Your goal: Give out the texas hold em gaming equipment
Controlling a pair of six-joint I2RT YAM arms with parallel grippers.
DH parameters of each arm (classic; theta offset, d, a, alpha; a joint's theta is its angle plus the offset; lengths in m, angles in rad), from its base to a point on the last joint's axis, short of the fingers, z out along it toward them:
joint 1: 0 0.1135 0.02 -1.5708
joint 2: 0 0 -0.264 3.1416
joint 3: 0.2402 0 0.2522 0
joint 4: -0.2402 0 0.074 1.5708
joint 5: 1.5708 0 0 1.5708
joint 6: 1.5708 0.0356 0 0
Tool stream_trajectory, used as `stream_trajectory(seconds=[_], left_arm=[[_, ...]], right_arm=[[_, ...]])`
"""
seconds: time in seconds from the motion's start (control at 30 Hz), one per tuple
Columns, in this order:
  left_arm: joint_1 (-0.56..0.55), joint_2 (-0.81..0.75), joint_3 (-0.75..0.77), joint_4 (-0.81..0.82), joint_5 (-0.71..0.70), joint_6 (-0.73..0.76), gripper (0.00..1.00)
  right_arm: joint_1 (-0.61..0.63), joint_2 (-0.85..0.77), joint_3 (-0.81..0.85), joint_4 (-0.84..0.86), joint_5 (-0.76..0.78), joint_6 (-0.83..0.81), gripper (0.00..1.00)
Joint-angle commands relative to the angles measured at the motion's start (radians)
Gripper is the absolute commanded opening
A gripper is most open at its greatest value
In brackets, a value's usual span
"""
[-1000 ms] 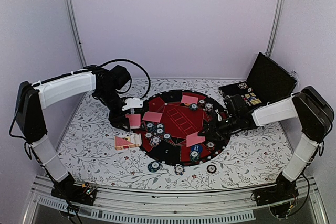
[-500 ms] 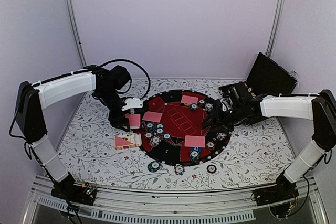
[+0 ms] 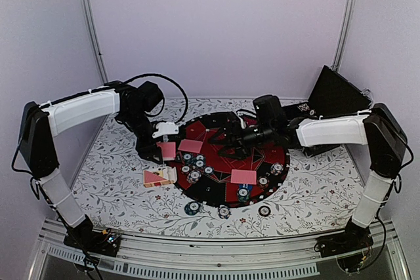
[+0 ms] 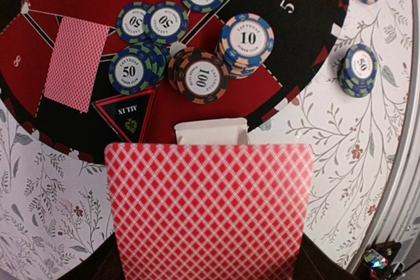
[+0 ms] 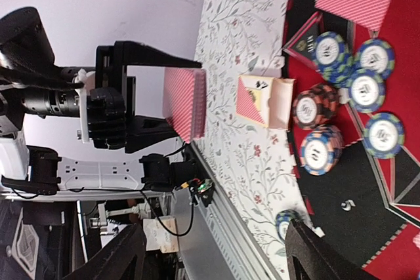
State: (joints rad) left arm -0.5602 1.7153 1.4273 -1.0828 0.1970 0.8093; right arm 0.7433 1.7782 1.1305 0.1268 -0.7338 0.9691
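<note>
My left gripper (image 3: 164,151) is shut on a deck of pink-red-backed playing cards (image 4: 209,208), held upright over the left rim of the round mat (image 3: 216,191). Single cards lie face down on the mat (image 3: 190,145) (image 3: 243,176). Stacks of poker chips (image 3: 194,166) sit between them, and the left wrist view shows a 100 stack (image 4: 199,78) and a 10 stack (image 4: 247,37). My right gripper (image 3: 221,141) reaches left across the mat's middle, open and empty. In the right wrist view, that gripper (image 5: 216,227) faces the held deck (image 5: 184,100).
An open card box (image 3: 156,178) lies on the floral cloth just left of the mat. Loose chip stacks (image 3: 192,208) (image 3: 224,212) (image 3: 264,211) sit on the cloth near the front. The black hinged case (image 3: 338,100) stands open at the back right.
My right arm swung from the mat's right edge leftward over its middle, jaws opening; a card stays flat on the mat's front right. The left arm has not moved.
</note>
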Motion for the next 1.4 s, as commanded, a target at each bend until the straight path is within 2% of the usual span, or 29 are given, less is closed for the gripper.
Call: stream_trajectory(seconds=[0.0,0.23,0.57,1.1,1.37], left_arm=[[-0.014,0.007,0.033,0.009,0.013,-0.016,0.19],[-0.014,0.006,0.042,0.008,0.016,-0.024,0.19],[-0.016,0.009,0.048,0.009,0.026,-0.031,0.19],[-0.046,0.028,0.077,0.009,0.037,-0.044,0.19],[-0.047,0.025,0.074,0.005,0.029,-0.039,0.18]], right_arm=[[0.062,0.124,0.107,0.158,-0.076,0.1,0.77],[0.105,0.299,0.204,0.286,-0.113,0.194,0.76],[0.129,0.45,0.321,0.446,-0.138,0.327,0.76],[0.164,0.658,0.579,0.453,-0.15,0.42,0.77],[0.161,0.664,0.543,0.459,-0.137,0.429,0.72]])
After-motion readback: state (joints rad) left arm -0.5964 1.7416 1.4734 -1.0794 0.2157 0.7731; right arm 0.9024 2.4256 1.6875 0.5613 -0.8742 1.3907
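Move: The deck of cards in the left hand's fingers lies about 18 cm to the right hand's left, level with it in reach and some 4 cm lower; from the left hand point it sits roughly 2 cm right and 1 cm down. On the table, around 16 cm below the right hand, the open card box is about 21 cm left and straight abeam, the chip stacks 8 cm left and 5 cm ahead, and a dealt card 11 cm left and 14 cm ahead. The deck stays pinched in the left hand, which brings it about 2 cm right to meet the empty right hand. The right hand travels left some 16 cm above the chips, sinking about 4 cm with a small rise midway and slowing to a stop at the deck. Its left-pointing fingers tilt up towards level by roughly 15 degrees and stay wide open, with one finger coming over the deck's face; contact can't be seen. ##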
